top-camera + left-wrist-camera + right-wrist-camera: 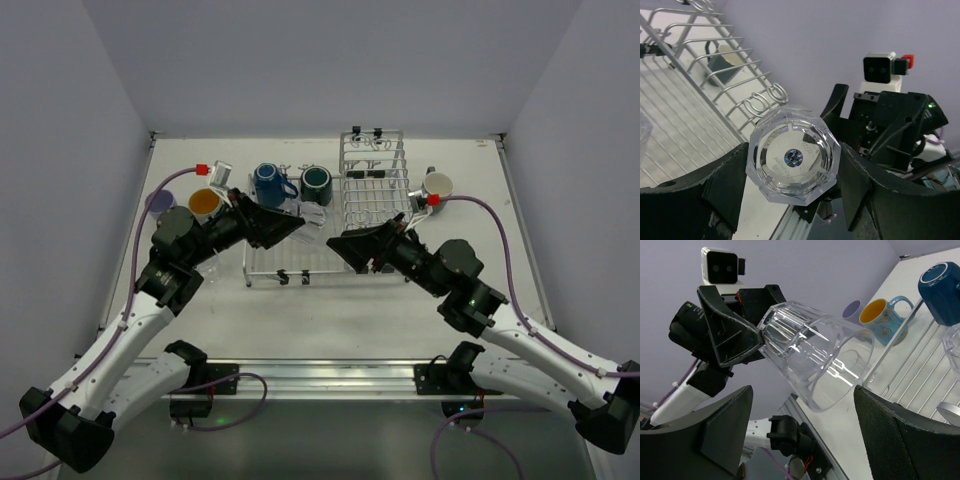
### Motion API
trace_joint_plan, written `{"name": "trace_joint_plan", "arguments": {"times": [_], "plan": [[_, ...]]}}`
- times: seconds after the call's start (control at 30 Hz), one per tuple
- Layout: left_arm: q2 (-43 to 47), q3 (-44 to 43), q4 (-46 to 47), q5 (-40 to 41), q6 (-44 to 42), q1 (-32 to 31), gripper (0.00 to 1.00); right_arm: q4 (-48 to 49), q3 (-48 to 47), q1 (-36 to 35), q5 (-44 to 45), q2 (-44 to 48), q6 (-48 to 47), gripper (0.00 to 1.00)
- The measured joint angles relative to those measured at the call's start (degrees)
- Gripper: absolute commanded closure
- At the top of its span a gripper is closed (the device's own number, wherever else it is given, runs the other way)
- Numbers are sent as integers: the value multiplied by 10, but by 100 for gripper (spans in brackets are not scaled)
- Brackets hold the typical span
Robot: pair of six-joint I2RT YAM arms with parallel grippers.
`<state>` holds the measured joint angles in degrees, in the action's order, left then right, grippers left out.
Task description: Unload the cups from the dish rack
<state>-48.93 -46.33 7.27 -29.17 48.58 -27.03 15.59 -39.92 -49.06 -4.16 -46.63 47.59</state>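
My left gripper (292, 226) is shut on a small clear glass (792, 155) and holds it sideways in the air above the flat part of the silver wire dish rack (285, 262). The glass's base faces the left wrist camera. Its open mouth (840, 370) points at my right gripper (347, 246). That gripper is open and empty, its fingers (715, 435) spread wide just short of the glass. A blue mug (268, 185) and a dark green mug (316, 183) stand at the rack's far edge. Another clear glass (952, 342) sits on the rack.
Left of the rack stand a light-blue mug with a yellow inside (205, 203), a lavender tumbler (160, 203) and a small clear glass (220, 173). A grey-green mug (437, 185) stands right of the raised tined section (372, 175). A metal rail (320, 377) runs along the near edge.
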Motion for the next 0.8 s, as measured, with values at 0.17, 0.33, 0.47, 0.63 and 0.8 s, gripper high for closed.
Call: {"name": "trace_joint_plan", "arguments": {"times": [0.17,0.33,0.47,0.63,0.8], "plan": [[6,3,57,-38,37,0,79,19,-1,0,-17,-1,3,23],[5,3,95,-66,59,-3,78,33,-33,0,-58,-28,4,32],[-3,3,102,-79,66,-5,71,63,-66,0,-88,-60,9,50],[-3,3,117,-85,74,-4,29,108,-67,0,-117,-85,35,98],[2,-10,79,-90,38,-8,5,138,-54,-3,-130,-68,48,100]]}}
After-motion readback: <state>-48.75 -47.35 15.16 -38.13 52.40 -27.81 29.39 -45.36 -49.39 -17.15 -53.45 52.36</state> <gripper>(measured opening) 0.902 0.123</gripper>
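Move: Just left of the right hand, its middle some 8 cm left, 2 cm ahead and 4 cm higher, is the clear cup, its open rim facing that hand. The left hand still grips its base end, with the cup's middle about 4 cm to that hand's right and 2 cm ahead. From the right hand, the glass left on the rack lies roughly 18 cm ahead, 8 cm left and 19 cm below; the green mug stands about 24 cm ahead, 7 cm left, equally low. Rising about 6 cm while easing some 3 cm left and back, the right hand meets the clear cup's open end, turns roughly 15 degrees counter-clockwise and closes, pinching the rim wall between its fingers. The left hand first carries the cup some 3 cm up and back, turning slightly clockwise, then holds nearly still and opens, letting go of the base. ##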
